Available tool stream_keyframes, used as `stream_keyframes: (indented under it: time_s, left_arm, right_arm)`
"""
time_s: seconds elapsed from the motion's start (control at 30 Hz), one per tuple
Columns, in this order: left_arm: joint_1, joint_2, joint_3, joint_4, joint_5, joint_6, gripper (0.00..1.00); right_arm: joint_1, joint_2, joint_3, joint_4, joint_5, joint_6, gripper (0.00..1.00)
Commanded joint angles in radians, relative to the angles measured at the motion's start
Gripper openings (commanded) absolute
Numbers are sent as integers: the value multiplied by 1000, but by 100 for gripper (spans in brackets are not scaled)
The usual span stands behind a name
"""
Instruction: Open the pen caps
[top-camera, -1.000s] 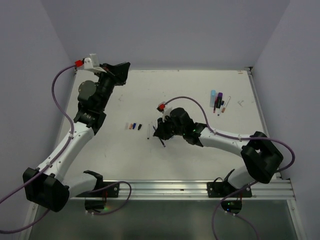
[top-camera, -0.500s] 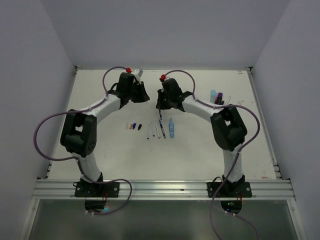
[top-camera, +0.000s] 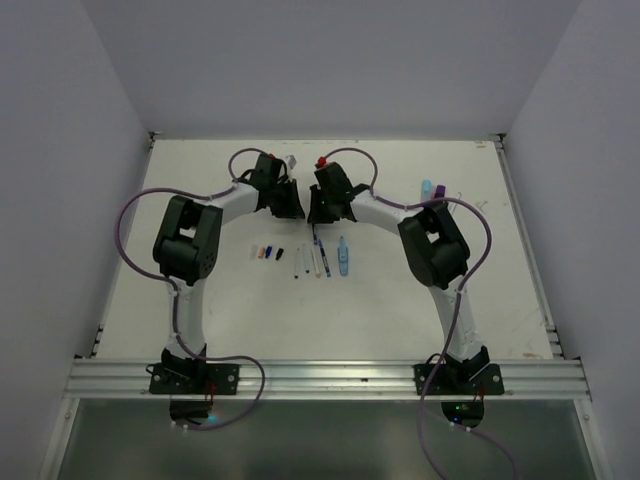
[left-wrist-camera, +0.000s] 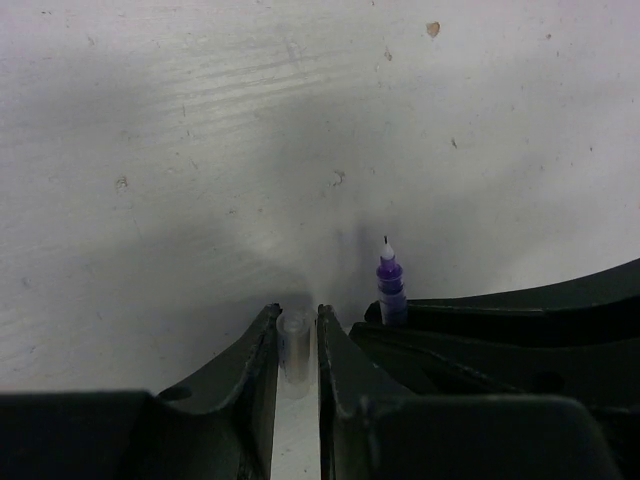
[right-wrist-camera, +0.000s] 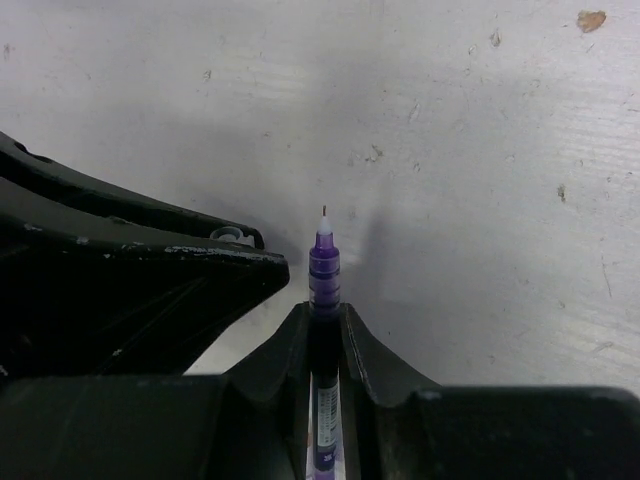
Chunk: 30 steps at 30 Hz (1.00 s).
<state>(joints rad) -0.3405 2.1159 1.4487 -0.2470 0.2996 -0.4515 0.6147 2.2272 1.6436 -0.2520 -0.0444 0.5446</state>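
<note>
My left gripper (left-wrist-camera: 297, 312) is shut on a small clear pen cap (left-wrist-camera: 293, 345) that stands between its fingers. Beside it, my right gripper (right-wrist-camera: 323, 310) is shut on a purple pen (right-wrist-camera: 323, 280) whose bare tip points at the table. The cap is off this pen, and the two sit a little apart, side by side. In the top view both grippers, left (top-camera: 290, 203) and right (top-camera: 316, 208), meet at the back middle of the table. In front of them lies a row of loose caps (top-camera: 266, 252), and several pens (top-camera: 318, 260) lie to its right.
A light-blue pen (top-camera: 343, 256) ends the row of lying pens. More pens (top-camera: 432, 192) lie at the back right, close to the right arm's elbow. The white table (top-camera: 200, 310) has walls at the back and on both sides.
Both arms have swung to the back middle of the table and their grippers now stand side by side. The right gripper has come down behind the pen row.
</note>
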Motion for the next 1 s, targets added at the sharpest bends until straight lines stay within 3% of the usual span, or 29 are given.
stream_keyframes:
  time_s: [0.0,0.17,0.43,0.63,0.83,0.97]
  left_arm:
    - [3,29,38,-48,16,-15,13]
    - [3,36,19,-46,27,-39,24]
    - [6,12,7,-52,0,-68,34]
    - [11,-31,-5,-51,-19,-88,39]
    - [15,-121,-14,-49,-17,-108,48]
    - [17,-220,-19,-51,-19,-116,65]
  right_arm:
    - [-3,18,38,19,-11,31,19]
    - [-6,0,9,39,-8,40,26]
    - [-13,-58,-11,33,15,32,33]
    - [-36,-230,-54,-33,103,-43,43]
    - [-128,-376,-129,-131,281,-130,57]
    - [-268,-388,-149,-196,322,-155,60]
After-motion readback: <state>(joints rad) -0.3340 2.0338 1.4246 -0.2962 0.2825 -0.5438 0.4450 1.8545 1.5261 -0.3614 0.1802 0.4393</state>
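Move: The left fingers already hold the clear cap at their hand point, just over the table. The right fingers hold the uncapped purple pen, its middle about 1 cm behind their hand point. The black cap lies some 11 cm back and 5 cm left of the left hand. From the right hand, the dark-blue pen is about 11 cm back and 3 cm right, the light-blue marker 11 cm back and 8 cm right, all about 1 cm lower. Both hands open, releasing cap and pen; left lifts slightly, right swings about 14 cm right and 13 up. ##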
